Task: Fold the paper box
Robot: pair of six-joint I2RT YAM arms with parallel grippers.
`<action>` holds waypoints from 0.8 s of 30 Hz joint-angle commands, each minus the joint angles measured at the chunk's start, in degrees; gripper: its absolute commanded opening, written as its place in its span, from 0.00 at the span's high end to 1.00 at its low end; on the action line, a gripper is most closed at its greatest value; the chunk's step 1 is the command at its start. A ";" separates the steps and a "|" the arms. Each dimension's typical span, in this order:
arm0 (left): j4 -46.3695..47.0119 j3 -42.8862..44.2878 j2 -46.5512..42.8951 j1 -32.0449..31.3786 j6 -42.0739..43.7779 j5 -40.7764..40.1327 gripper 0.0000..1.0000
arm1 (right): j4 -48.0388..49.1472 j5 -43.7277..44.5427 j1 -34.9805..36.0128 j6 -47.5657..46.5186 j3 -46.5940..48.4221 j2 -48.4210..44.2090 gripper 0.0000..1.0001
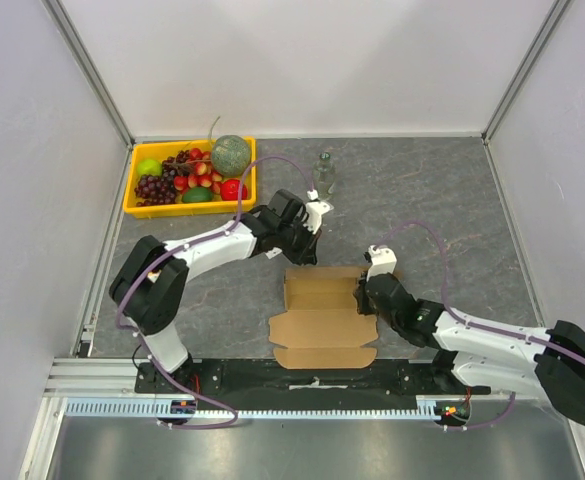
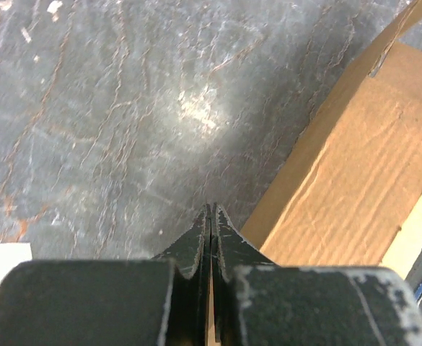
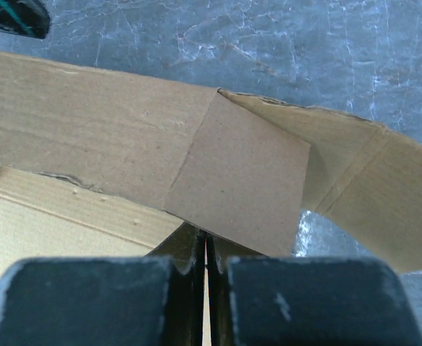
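The paper box (image 1: pixel 322 325) is brown cardboard lying opened out in the middle of the table, with its far and side walls partly raised. My left gripper (image 1: pixel 307 254) is shut at the box's far left corner. In the left wrist view its tips (image 2: pixel 211 210) rest over bare table just beside the cardboard wall (image 2: pixel 348 187), with nothing between them. My right gripper (image 1: pixel 364 296) is shut at the box's right side. In the right wrist view its tips (image 3: pixel 205 236) sit right behind a square flap (image 3: pixel 239 180) that leans against the long wall (image 3: pixel 88 130).
A yellow tray (image 1: pixel 132 180) of fruit stands at the back left. A small clear bottle (image 1: pixel 324 172) stands behind the left gripper. White enclosure walls close in the grey table on three sides. The arm bases sit at the near edge.
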 commanded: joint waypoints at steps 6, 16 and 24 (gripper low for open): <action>3.76 -5.06 -8.42 0.67 -4.23 -1.72 0.98 | 7.78 0.82 0.18 -2.38 0.36 1.05 0.99; 8.52 -9.37 -12.81 0.59 -4.84 3.56 0.98 | 3.13 -6.05 4.83 -1.14 -1.83 -6.78 1.00; 9.83 -11.04 -12.81 0.58 -5.90 4.17 0.98 | 1.80 -6.13 9.49 -0.70 -3.58 -8.72 1.00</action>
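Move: The base panel of the paper box lies about 8 cm to the right hand's left, 6 cm back and 5 cm below; the far wall's middle is 8 cm left and 5 cm ahead, and the right corner tab is right at the fingertips, some 3 cm ahead and 2 cm right. From the left hand, that far wall's middle is about 3 cm right, 2 cm back and 2 cm below, and the white card 9 cm left, 3 cm ahead and 8 cm below. The right hand, shut fingertips at the inner edge of the right corner tab, eases about 1 cm forward, then comes free and draws back and left towards the box's base panel, ending some 4 cm back, 4 cm left and nearly 3 cm higher, turned about 15 degrees counter-clockwise. The left hand, fingers also shut, slides a little left, then rises nearly 3 cm and draws 2 cm back, staying close by the far wall's top edge. ##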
